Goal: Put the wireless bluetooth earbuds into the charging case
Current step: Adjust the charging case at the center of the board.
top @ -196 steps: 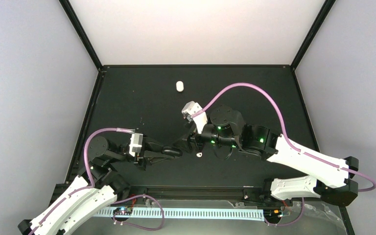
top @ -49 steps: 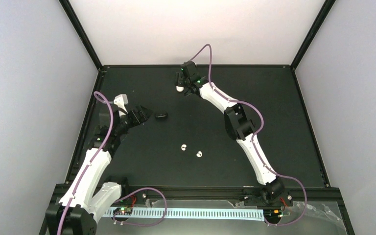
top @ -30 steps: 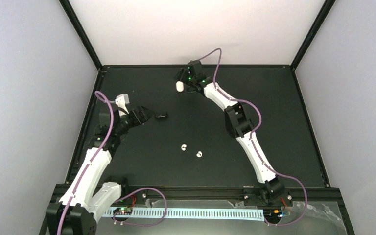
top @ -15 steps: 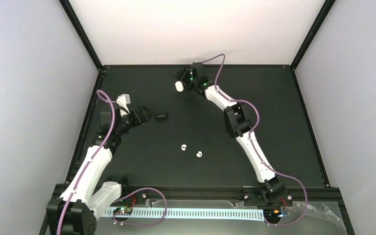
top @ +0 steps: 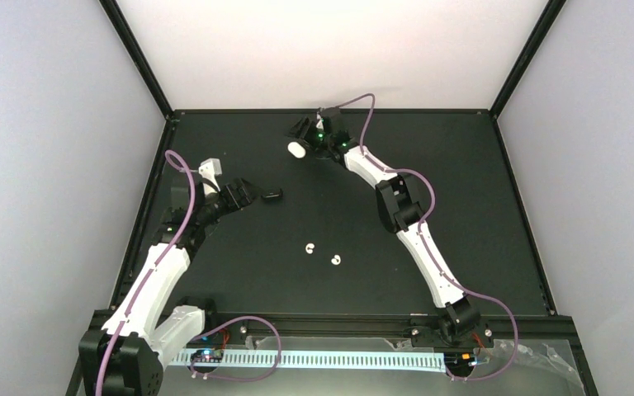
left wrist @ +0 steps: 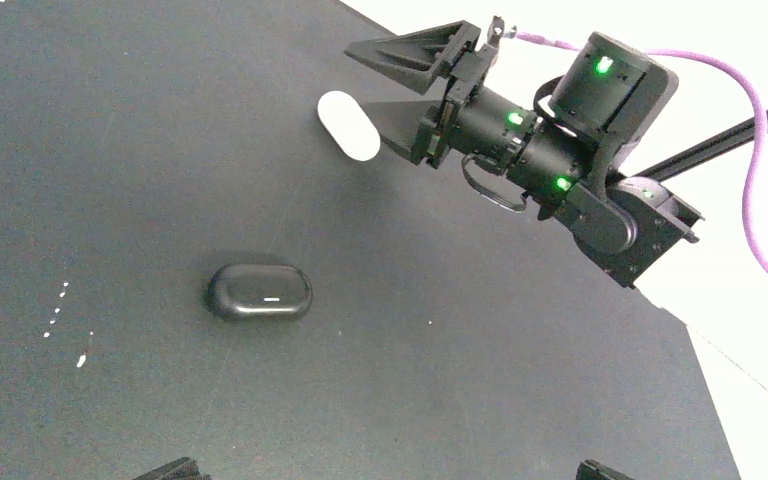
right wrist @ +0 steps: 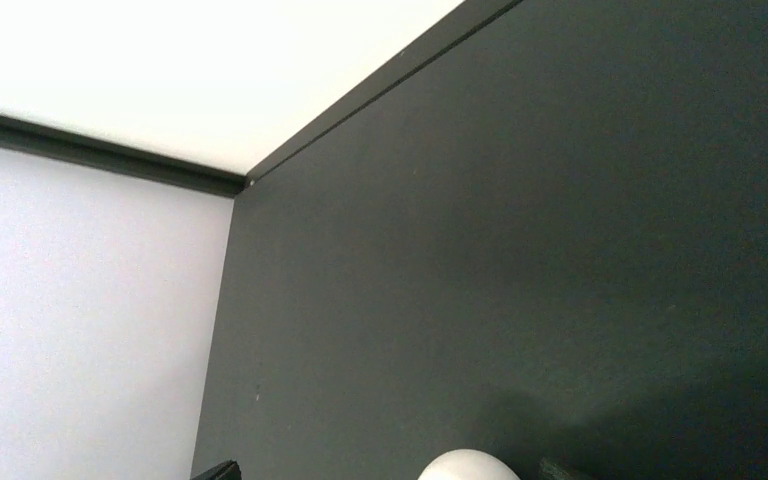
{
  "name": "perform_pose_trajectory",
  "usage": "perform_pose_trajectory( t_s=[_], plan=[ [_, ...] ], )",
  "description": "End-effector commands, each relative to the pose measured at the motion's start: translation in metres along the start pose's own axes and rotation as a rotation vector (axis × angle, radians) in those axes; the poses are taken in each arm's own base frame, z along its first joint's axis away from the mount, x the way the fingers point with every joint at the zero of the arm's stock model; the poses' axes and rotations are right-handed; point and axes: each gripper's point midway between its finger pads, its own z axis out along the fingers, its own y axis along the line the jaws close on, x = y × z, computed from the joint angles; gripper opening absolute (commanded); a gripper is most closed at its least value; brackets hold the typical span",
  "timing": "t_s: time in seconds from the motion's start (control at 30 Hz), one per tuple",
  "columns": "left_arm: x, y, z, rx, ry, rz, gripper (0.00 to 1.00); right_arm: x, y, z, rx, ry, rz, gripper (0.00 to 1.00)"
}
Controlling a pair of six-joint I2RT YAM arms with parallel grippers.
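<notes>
Two white curled earbuds (top: 310, 247) (top: 335, 261) lie loose mid-table, away from both arms. A white charging case (top: 297, 148) sits near the far edge, and a closed black charging case (top: 272, 195) lies at left centre. My right gripper (top: 300, 138) stands open at the white case (right wrist: 470, 467), which sits between its fingertips, close to the right one. My left gripper (top: 253, 195) is open and empty, just short of the black case (left wrist: 260, 290). The left wrist view also shows the white case (left wrist: 350, 125) at the right gripper's (left wrist: 365, 80) tips.
The black table's (top: 479, 206) raised back rim and the white back wall run just behind the right gripper. The left wall stands close to the left arm. Both arms stretch far out over the table.
The white case has shifted slightly left and toward the front with the right gripper around it. The left gripper has edged a little closer to the black case.
</notes>
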Motion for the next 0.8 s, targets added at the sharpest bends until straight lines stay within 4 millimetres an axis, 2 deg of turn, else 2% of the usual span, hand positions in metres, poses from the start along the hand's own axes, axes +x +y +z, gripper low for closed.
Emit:
perform_pose_trajectory(
  t_s=[0.0,0.2,0.5,0.77],
  plan=[
    [-0.013,-0.013,-0.003,0.047,-0.023,-0.001,0.99,0.038,0.000,0.008,-0.027,0.108,-0.023,0.77],
    [-0.012,-0.015,-0.004,0.057,-0.020,-0.003,0.99,0.067,0.003,0.000,-0.031,0.191,-0.050,0.77],
    [-0.013,-0.019,-0.007,0.074,-0.028,0.004,0.99,0.103,-0.001,-0.029,0.019,0.251,-0.112,0.74],
    [-0.013,-0.021,-0.008,0.084,-0.028,0.003,0.99,0.094,-0.005,-0.034,0.202,0.211,-0.239,0.73]
  ],
)
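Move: Almost straight back from the open right hand, about 4 cm nearer the robot and 3 cm below its point, lies the white charging case, beside the lower finger. The black case is some 21 cm back and 6 cm left of the right hand, at the same low height. From the idle left hand the white case lies roughly 26 cm ahead, 9 cm to the right and 16 cm down. Drawing back about 9 cm towards the robot, low over the board, the right hand first slants about 2.5 cm left, then comes nearly straight back and stops. The lower finger stays against the white case's far right side and drags it along, fingers still spread, while the hand turns counter-clockwise some 15 degrees; the upper finger ends over the case. ##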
